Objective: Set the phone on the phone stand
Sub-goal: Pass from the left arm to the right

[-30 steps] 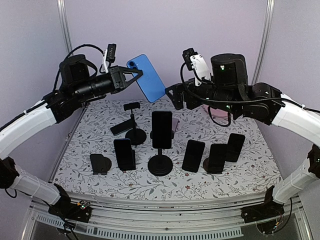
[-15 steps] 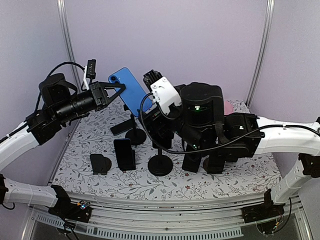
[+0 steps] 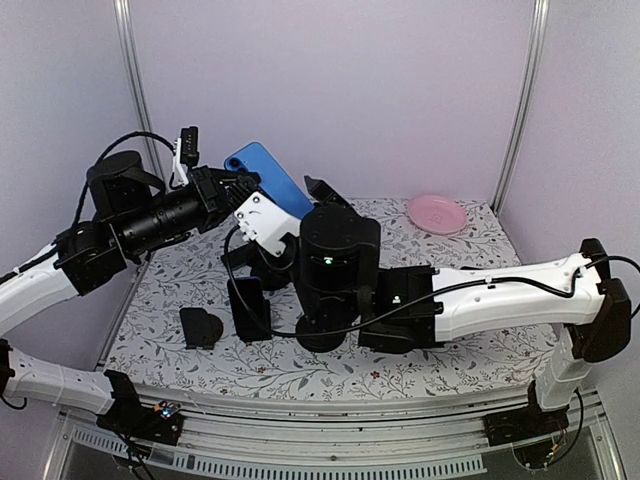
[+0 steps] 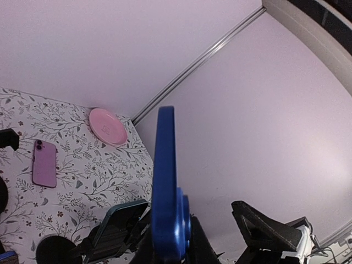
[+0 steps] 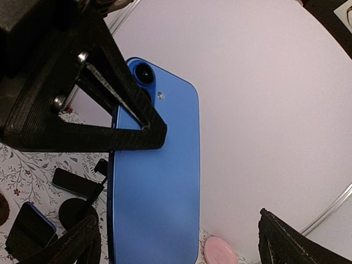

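Observation:
A blue phone [image 3: 270, 172] hangs in the air over the back left of the table, and my left gripper [image 3: 243, 184] is shut on its camera end. The left wrist view shows this phone [image 4: 164, 176] edge-on, rising out of the left gripper [image 4: 170, 245]. My right gripper [image 3: 295, 197] stands open just right of it. In the right wrist view the blue phone's back [image 5: 155, 187] sits between the wide-apart fingers of the right gripper [image 5: 181, 247] without touching them, and the left fingers [image 5: 124, 118] clamp its top. An empty clamp phone stand [image 5: 77, 206] stands below; a small one [image 3: 201, 327] is at front left.
The right arm [image 3: 470, 305] stretches low across the table and hides most of the stands. A dark phone [image 3: 249, 308] leans on a stand at front left. A pink plate [image 3: 436, 213] lies at the back right, and a purple phone [image 4: 44, 162] lies flat near it.
The right arm has swung from the right side across the table, bringing its open gripper up to the blue phone. The left arm has drawn the phone left and a little lower.

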You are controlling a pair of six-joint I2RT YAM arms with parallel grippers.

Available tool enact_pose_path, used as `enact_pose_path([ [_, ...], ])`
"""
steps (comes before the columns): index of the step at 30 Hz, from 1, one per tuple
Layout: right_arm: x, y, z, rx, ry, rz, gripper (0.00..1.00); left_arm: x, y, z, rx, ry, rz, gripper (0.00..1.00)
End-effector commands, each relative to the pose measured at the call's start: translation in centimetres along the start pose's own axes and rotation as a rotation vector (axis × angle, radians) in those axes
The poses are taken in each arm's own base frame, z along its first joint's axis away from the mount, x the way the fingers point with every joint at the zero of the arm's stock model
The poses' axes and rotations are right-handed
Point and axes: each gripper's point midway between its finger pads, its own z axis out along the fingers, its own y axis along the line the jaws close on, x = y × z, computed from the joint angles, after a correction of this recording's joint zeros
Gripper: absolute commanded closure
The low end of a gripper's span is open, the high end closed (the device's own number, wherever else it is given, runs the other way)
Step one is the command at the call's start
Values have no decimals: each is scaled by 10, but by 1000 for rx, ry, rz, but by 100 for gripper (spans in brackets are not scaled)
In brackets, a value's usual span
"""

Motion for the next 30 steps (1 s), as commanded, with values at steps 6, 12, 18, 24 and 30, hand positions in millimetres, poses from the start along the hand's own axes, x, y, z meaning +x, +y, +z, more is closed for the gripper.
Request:
enact_pose_path([
  [6,0,-27,8,193,22,-137,3,-24,-27,-13,43,-108,-95,100],
  [12,1,-26,14,231,28,-191,9,-24,-33,-14,58,-105,-115,100],
  [18,2,-29,20,259,36,-237,28,-25,-35,-17,66,-106,-134,100],
  [24,1,-30,24,285,32,-245,52,-24,-38,-18,80,-100,-157,100],
  [30,0,-33,27,317,32,-275,70,-23,-38,-19,86,-94,-171,100],
])
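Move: The blue phone, still pinched by the left hand, has its middle about 4 cm ahead, 4 cm left and 1 cm above the right hand; from the left hand it lies 1 cm ahead, 3 cm right and 1 cm lower. Under the right hand, some 22 cm down, 2 cm ahead and 4 cm right, is the loaded stand. The tall black stand is about 21 cm ahead, 9 cm left, 30 cm down. The blue phone's free end is taken between the right hand's fingers: that hand eases forward about 2.5 cm towards it, tipping upward, rolling left side down and turning clockwise, some 20 degrees in all, while its wide-open fingers close to about a third. The left hand keeps its pinch, rising about 1 cm and rolling slightly left side up to down. ##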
